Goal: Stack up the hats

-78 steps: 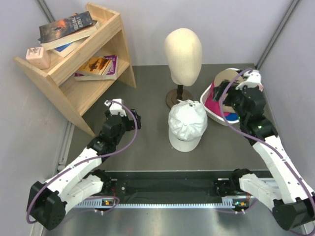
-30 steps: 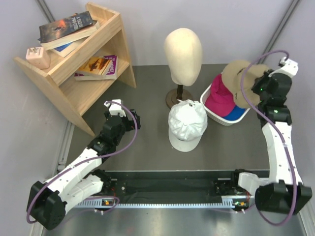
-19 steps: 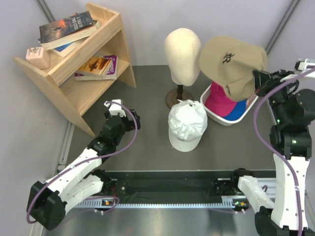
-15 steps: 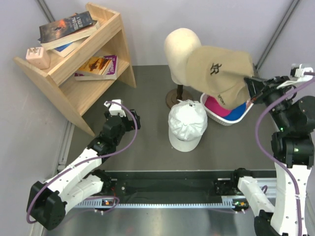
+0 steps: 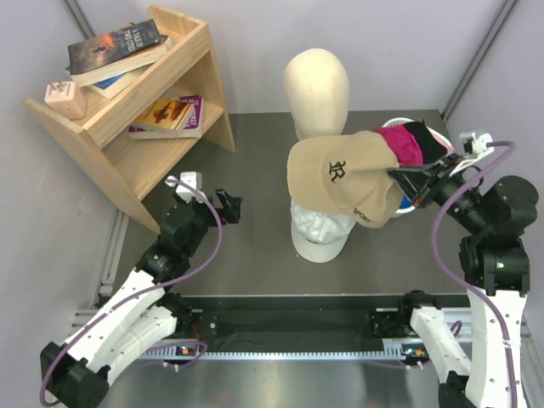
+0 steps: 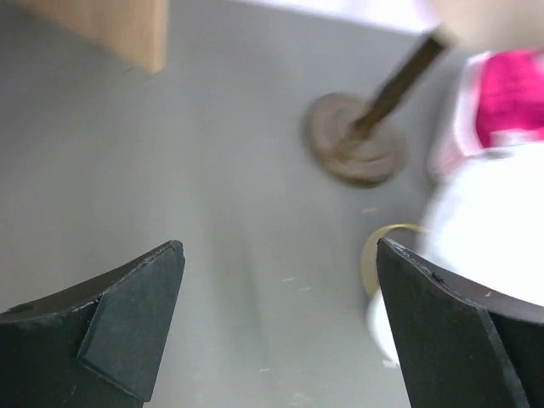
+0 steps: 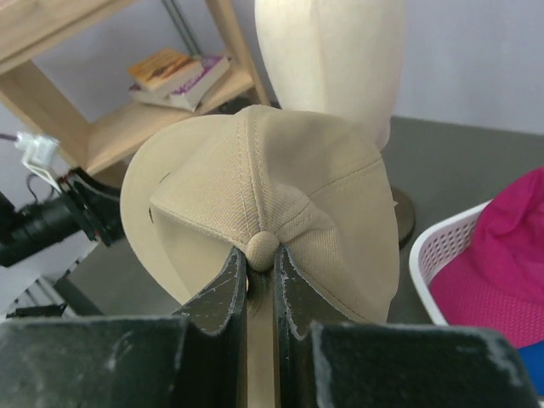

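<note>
My right gripper (image 5: 398,175) (image 7: 261,255) is shut on the tan hat (image 5: 340,177) (image 7: 255,191), pinching the crown at its top button. The tan hat hangs in the air over the white hat (image 5: 319,234), which lies on the table and is mostly hidden beneath it. A magenta hat (image 5: 399,143) (image 7: 506,255) and a bit of a blue one (image 5: 405,204) sit in the white basket (image 7: 433,251). My left gripper (image 5: 228,206) (image 6: 280,280) is open and empty, over bare table left of the white hat (image 6: 484,229).
The cream mannequin head (image 5: 316,89) stands on its stand (image 6: 361,144) right behind the hats. A wooden shelf (image 5: 140,110) with books fills the back left. Grey walls close in on both sides.
My right arm has carried the tan hat up from the basket to above the white hat. My left arm has shifted slightly.
</note>
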Robot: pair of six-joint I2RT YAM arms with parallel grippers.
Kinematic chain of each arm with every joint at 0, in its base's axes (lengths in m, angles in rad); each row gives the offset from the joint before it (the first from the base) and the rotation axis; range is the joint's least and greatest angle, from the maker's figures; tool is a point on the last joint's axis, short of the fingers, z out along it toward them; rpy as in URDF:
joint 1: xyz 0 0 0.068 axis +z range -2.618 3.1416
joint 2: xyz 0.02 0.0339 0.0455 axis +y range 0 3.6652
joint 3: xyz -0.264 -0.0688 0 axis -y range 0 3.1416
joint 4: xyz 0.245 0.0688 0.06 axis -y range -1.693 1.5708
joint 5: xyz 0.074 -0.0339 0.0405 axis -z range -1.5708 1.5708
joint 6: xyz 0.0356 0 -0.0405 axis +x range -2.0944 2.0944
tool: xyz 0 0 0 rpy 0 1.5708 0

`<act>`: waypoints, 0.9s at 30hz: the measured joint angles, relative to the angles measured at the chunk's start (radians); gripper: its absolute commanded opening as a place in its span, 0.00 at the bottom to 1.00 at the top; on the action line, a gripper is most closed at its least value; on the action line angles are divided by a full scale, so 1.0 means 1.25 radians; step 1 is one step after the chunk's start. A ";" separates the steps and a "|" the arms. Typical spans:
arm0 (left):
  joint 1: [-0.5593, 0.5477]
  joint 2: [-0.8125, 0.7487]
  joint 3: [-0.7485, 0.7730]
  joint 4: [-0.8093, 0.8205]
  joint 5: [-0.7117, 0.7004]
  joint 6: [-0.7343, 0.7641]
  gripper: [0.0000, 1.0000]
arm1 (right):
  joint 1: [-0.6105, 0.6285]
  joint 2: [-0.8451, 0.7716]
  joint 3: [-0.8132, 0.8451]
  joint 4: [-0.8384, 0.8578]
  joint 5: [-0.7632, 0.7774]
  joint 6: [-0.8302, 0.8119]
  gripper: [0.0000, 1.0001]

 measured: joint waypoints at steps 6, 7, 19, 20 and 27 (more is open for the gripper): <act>0.000 -0.049 0.063 0.001 0.150 -0.038 0.98 | 0.061 0.018 -0.072 0.005 0.002 0.007 0.00; 0.000 -0.049 0.071 0.006 0.182 -0.049 0.98 | 0.087 0.023 -0.078 0.007 0.009 0.008 0.00; 0.002 0.055 0.087 0.111 0.429 -0.208 0.94 | 0.325 0.094 -0.083 0.046 0.191 0.006 0.00; 0.002 0.054 0.087 0.114 0.433 -0.217 0.94 | 0.334 0.098 -0.083 0.048 0.207 0.006 0.00; 0.001 -0.031 0.079 0.073 0.365 -0.229 0.96 | 0.359 0.109 -0.083 0.059 0.267 0.005 0.00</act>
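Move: The right gripper holds the tan cap by its back edge. From that hand the white hat on its wire stand is about 6 cm ahead, 8 cm left and 26 cm below; the mannequin head stands some 21 cm ahead and 9 cm left, the hat basket roughly 16 cm ahead and 13 cm right. The tan cap's brim is about 14 cm right of the open left hand, 4 cm back and 14 cm higher; the white hat is 20 cm right of it, 2 cm ahead, 6 cm lower. Keep the right grip shut on the tan cap and lower it about 6 cm while swinging left towards the white hat, ending with a little forward and the fingers tipped slightly down. Bring the open left gripper up some 9 cm, right and a bit back towards the cap's brim, turning clockwise and rolling right side up... its left side down, then ease slightly left again, still rising. ##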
